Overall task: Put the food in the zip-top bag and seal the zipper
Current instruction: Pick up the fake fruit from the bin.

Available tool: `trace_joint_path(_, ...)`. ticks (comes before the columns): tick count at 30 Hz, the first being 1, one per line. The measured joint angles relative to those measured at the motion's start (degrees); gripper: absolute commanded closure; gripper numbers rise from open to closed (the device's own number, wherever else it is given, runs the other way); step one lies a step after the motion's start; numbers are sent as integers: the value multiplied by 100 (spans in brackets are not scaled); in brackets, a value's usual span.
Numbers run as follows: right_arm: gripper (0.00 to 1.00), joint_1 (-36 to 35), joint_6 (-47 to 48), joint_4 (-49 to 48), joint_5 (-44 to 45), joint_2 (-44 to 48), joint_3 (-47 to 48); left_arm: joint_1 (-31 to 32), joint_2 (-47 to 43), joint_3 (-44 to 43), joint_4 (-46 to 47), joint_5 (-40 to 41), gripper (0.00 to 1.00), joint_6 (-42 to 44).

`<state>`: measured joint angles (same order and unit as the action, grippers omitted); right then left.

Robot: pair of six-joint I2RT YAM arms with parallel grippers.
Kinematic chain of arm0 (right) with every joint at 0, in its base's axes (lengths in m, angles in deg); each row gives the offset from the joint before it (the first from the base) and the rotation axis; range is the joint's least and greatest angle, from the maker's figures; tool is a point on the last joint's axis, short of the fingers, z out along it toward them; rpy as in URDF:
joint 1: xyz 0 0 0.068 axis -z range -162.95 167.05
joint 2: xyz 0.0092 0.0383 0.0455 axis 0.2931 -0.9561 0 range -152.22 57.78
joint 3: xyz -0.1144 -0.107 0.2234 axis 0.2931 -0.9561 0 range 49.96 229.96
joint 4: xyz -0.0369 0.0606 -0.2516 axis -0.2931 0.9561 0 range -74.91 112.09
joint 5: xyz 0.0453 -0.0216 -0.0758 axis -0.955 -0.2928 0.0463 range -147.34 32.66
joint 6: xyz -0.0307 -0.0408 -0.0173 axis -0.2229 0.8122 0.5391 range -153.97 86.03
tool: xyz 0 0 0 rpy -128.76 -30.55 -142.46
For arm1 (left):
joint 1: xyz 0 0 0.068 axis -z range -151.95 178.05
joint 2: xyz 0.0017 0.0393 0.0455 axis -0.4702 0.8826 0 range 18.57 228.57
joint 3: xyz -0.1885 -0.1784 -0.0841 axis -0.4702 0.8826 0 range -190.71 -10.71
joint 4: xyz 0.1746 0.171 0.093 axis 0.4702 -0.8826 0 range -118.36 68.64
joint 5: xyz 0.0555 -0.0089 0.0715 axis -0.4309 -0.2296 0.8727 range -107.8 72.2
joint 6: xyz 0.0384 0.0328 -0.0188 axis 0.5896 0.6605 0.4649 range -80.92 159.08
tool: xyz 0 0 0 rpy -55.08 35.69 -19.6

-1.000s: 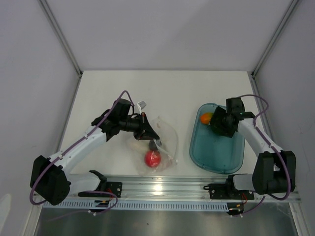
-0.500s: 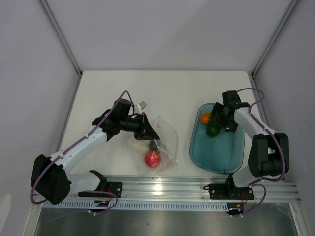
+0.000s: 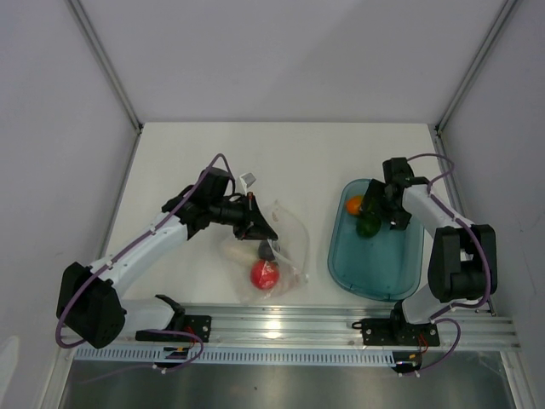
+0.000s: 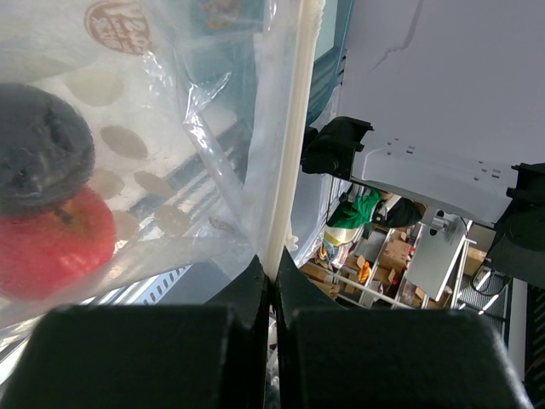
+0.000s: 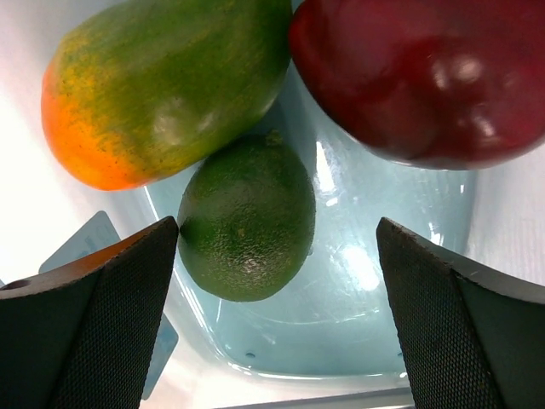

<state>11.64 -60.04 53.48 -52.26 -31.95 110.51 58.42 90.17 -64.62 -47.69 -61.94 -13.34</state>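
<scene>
The clear zip-top bag lies on the table and holds a red apple and a dark purple piece. Both also show through the plastic in the left wrist view, the apple under the purple piece. My left gripper is shut on the bag's mouth edge, pinching the zipper. My right gripper hangs open over the far end of the teal tray. A green round piece lies between its fingers, nearer the left one. An orange-green piece and a dark red piece lie just beyond.
A whitish piece lies by the bag's left side. A small white camera sits on the left gripper. The aluminium rail runs along the near edge, and grey walls close in the table on three sides.
My right arm has shifted toward the tray's far end and its jaws have spread wider. The green piece now shows below it. The left gripper and the bag have stayed put.
</scene>
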Motion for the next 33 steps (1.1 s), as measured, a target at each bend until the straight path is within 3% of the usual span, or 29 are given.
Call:
trace_joint_path(11, 6, -203, -72, -144, -387, 0, -350, 0, 0, 0, 9, -11, 99, -7)
trace_joint_path(17, 26, -238, -105, -269, -474, 0, -420, -2, 0, 0, 11, -13, 100, -7)
trace_joint_path(18, 38, -240, -109, -306, -503, 0, -433, 0, -2, 0, 9, -17, 99, -7)
trace_joint_path(21, 61, -243, -74, -332, -581, 0, -450, 0, -9, 22, 35, -22, 100, -11)
trace_joint_path(26, 85, -262, -83, -343, -638, 20, -463, -2, -50, 179, 144, -90, 99, -24)
trace_joint_path(29, 95, -286, -81, -306, -717, 136, -485, -2, -48, 175, 138, -122, 100, -7)
trace_joint_path(33, 100, -337, -81, -251, -852, 448, -483, -9, -33, 173, 140, -129, 100, -9)
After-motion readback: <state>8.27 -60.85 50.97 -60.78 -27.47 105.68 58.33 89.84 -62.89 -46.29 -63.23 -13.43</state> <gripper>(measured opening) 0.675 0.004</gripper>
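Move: The green avocado lies in the bin about 3 cm to the left of the right hand, 2 cm back and 3 cm below, between the open fingers' level and the bin floor. Just beyond it, some 5 cm ahead and 6 cm left of that hand, is the green-orange mango; the dark red fruit is about 4 cm ahead and 5 cm to the right. From the left hand the avocado is roughly 29 cm right, 10 cm ahead and 15 cm lower. The avocado is taken by the right hand, which sinks about 2 cm with its fingers wide open while sliding some 3 cm left and a little back to straddle it. Both fingers close partway and pinch its sides; still drifting left, the hand then starts up by about 2 cm, keeping hold and turning slightly counter-clockwise. ##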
